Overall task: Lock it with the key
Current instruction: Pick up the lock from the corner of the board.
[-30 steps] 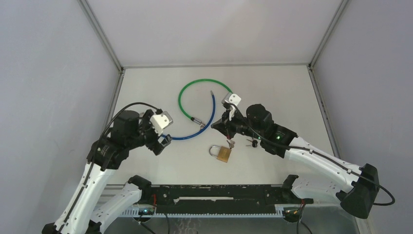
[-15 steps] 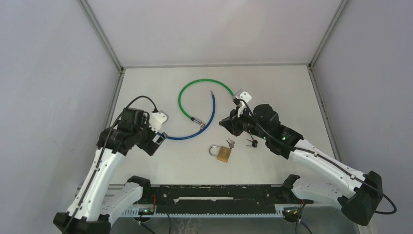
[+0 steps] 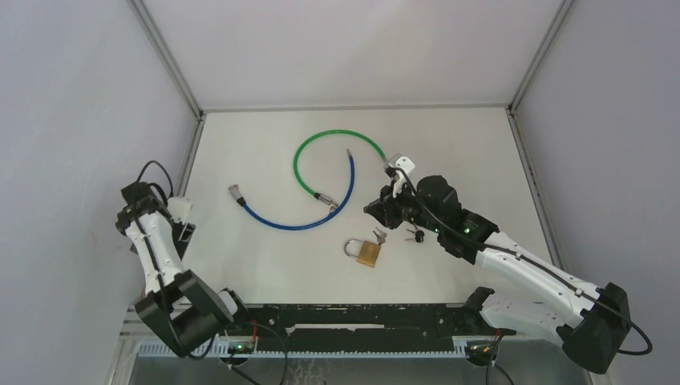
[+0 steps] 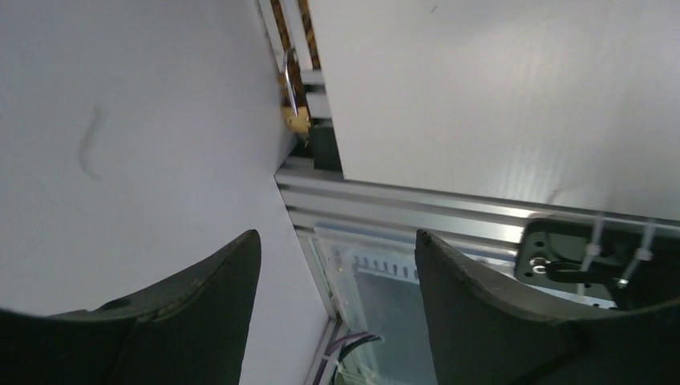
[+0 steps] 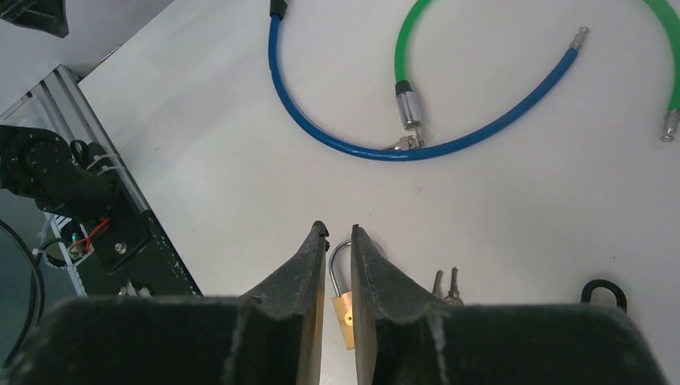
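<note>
The brass padlock lies on the white table with its shackle pointing left. Two small keys rest just beside its upper right corner, and a black-headed piece lies a little further right. My right gripper hovers above and behind the padlock, its jaws open by a narrow gap and holding nothing. In the right wrist view the padlock shows through that gap, and the keys lie to the right. My left gripper is open at the table's left edge, near a second brass padlock by the wall; its wrist view shows a wide empty gap.
A blue cable curves across the table's middle, its plug end lying free. A green cable loops behind it. Grey walls stand close on both sides. An aluminium rail runs along the table's edge.
My left arm has pulled back to the far left, away from the blue cable's end, which stays on the table. My right gripper has opened slightly and come down a little.
</note>
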You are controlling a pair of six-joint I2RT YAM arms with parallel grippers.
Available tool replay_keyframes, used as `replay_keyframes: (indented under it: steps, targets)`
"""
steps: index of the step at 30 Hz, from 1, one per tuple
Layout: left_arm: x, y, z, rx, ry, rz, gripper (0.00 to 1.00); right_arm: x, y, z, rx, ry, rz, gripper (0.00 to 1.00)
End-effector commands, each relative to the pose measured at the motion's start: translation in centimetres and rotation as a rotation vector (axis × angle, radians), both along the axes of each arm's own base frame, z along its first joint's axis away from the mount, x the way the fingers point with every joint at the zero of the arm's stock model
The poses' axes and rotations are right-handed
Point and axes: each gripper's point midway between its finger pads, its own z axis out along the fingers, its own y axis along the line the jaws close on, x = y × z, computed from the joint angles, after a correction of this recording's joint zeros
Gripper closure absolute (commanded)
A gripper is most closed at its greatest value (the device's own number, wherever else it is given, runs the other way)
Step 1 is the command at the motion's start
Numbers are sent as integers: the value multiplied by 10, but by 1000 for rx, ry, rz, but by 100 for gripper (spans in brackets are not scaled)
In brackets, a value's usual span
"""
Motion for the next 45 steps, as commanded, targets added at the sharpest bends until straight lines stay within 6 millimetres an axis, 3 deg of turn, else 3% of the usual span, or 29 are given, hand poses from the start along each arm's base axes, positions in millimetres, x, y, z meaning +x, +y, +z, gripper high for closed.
replay_keyframes:
  steps: [1,7,12,15,18,21,24,28,38,45]
  targets:
    - [-24,46,-23,78,126,-6,30,-1,7,18,56,-37,23,77]
    - [-32,93,-63,149,213,-8,37,-5,13,22,60,-62,43,76]
    - [-18,122,-71,158,218,-34,44,-8,20,24,30,-85,71,76]
    - [-11,123,-83,110,219,-50,48,-7,24,26,17,-95,76,76]
    - [-9,113,-98,13,215,3,56,-6,29,24,1,-91,87,76]
    - [-6,116,-108,-4,206,75,63,-8,34,25,-15,-102,109,76]
    - [-6,125,-114,10,212,118,64,-10,37,25,-31,-113,130,76]
    - [-9,117,-123,-32,223,113,62,-11,36,25,-52,-123,136,76]
    - [-11,132,-138,15,238,129,72,-22,35,36,-37,-155,171,75]
    - [-21,110,-151,-105,265,142,69,-24,32,40,-32,-162,168,74]
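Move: Down in the side rail by the board's near left corner stands the lock, from the left hand about 13 cm to the left, 3 cm back and some 17 cm below. The board's corner lies about 8 cm left and 5 cm back of the hand; the blue hose's metal end is some 23 cm ahead and 14 cm right, both roughly 14 cm below. From the right hand the lock lies roughly 60 cm left, 12 cm back and 26 cm below. Swinging on left past the board's edge and then sinking, the left hand travels some 12 cm left and 14 cm down towards the lock, dipping back about 4 cm early and regaining most of it. The wrist tilts its fingertips back some 15 degrees; the fingers narrow from wide to under a third, ending close by the shackle. The right hand, empty, drifts about 4 cm left and back. ##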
